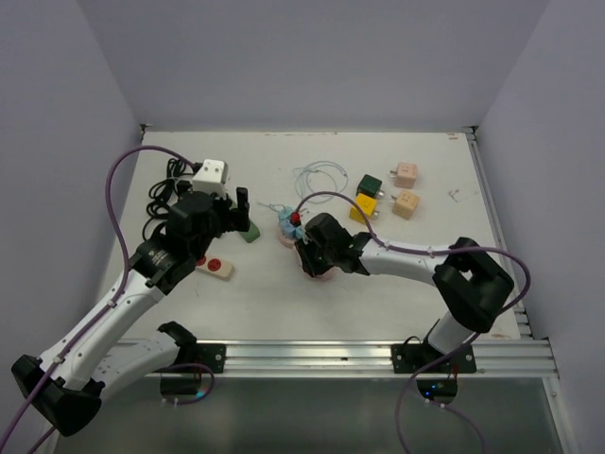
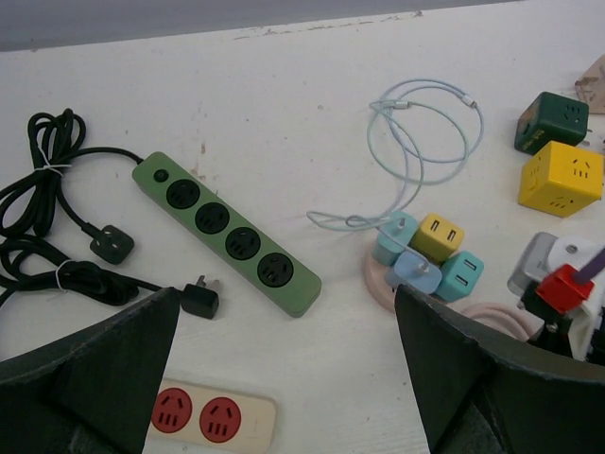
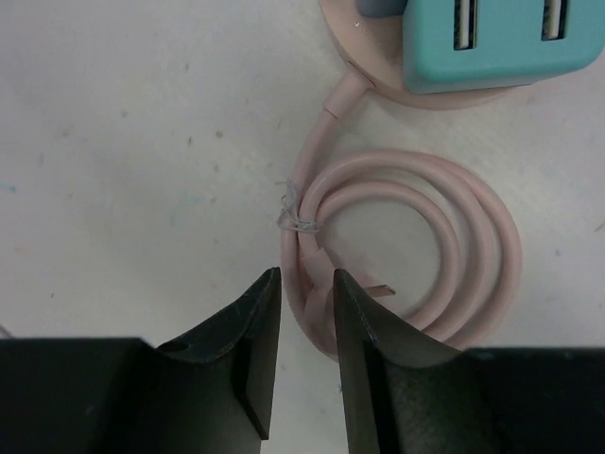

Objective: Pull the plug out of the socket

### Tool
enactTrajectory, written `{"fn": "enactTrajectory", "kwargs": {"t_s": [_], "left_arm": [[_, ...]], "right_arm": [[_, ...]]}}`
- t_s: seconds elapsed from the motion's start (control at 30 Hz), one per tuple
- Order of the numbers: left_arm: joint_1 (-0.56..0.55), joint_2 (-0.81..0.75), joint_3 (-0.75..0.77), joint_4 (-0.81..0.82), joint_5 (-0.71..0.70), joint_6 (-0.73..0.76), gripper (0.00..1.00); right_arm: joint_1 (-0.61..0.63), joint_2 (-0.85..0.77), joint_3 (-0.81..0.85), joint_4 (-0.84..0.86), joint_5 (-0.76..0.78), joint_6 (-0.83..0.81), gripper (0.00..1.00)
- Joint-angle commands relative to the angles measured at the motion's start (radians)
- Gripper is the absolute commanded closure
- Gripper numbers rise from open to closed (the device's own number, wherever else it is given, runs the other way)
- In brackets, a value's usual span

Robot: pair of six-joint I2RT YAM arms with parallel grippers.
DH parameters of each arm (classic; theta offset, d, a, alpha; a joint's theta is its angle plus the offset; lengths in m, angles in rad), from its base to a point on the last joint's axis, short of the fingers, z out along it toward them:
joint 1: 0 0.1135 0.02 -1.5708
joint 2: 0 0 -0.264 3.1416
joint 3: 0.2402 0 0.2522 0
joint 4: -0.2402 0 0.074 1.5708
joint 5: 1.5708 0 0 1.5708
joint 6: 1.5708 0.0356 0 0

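A round pink socket [image 2: 376, 280] lies mid-table with several plugs in it: teal [image 2: 460, 276], yellow [image 2: 440, 236] and pale blue [image 2: 413, 271]. Its pink cord [image 3: 473, 218] is coiled just in front of it. My right gripper [image 3: 307, 279] points down at the coil's left side, jaws partly open over a strand of the pink cord; the teal plug [image 3: 501, 43] and socket rim [image 3: 364, 52] sit just beyond. In the top view that gripper [image 1: 308, 266] is in front of the socket [image 1: 286, 230]. My left gripper [image 2: 285, 307] hangs open above the table, left of the socket [image 1: 240, 210].
A green power strip [image 2: 227, 232] lies diagonally, with a loose black plug [image 2: 200, 298] and black cable bundle [image 2: 47, 218] beside it. A cream strip with red outlets [image 2: 203, 416] is nearer. A pale blue cable loop [image 2: 416, 142], green cube [image 2: 551, 121] and yellow cube [image 2: 560, 178] lie behind.
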State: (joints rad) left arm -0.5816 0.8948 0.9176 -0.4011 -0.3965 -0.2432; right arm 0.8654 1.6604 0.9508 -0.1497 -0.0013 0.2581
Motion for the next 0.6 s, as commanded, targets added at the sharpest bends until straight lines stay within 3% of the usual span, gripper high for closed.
{"fn": "enactTrajectory", "kwargs": {"t_s": [0.0, 0.07, 0.2, 0.4, 0.57], "left_arm": [[0.006, 0.012, -0.003, -0.002, 0.031, -0.013, 0.00], [0.006, 0.019, 0.001, -0.002, 0.053, -0.019, 0.00], [0.006, 0.029, -0.002, 0.001, 0.108, -0.074, 0.00], [0.003, 0.023, -0.094, 0.102, 0.235, -0.137, 0.00], [0.003, 0.075, -0.129, 0.183, 0.269, -0.151, 0.00]], "right_arm": [[0.018, -0.135, -0.085, -0.008, -0.060, 0.067, 0.67], [0.018, -0.178, -0.104, -0.005, -0.048, 0.072, 0.50], [0.018, -0.254, -0.103, -0.007, -0.017, 0.066, 0.36], [0.015, -0.255, -0.003, -0.070, -0.002, -0.008, 0.28], [-0.016, -0.281, -0.038, -0.004, 0.029, -0.081, 0.25]]}}
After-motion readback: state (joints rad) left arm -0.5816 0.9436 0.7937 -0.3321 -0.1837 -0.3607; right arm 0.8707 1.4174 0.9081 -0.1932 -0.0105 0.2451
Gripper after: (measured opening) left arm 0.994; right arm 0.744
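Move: For my left hand, the round pink socket with its blue, yellow and teal adapters lies about 6 cm ahead, 14 cm right and 20 cm below; the green strip's middle is some 13 cm ahead and 3 cm left, equally low. My right hand's fingers are on the pink plug at the coiled cord's end. From there the socket is some 9 cm ahead and 5 cm left, and the yellow cube 16 cm ahead and 14 cm right. I draw my right hand the last 3 cm or so back with the cord's pink plug, open the fingers wide to let go of it, and lift about 7 cm above the coil, easing slightly forward again. Meanwhile my wide-open left hand sinks about 6 cm and goes 4 cm right towards the round socket, tipping its fingers down by some 10 degrees and turning a little clockwise. ##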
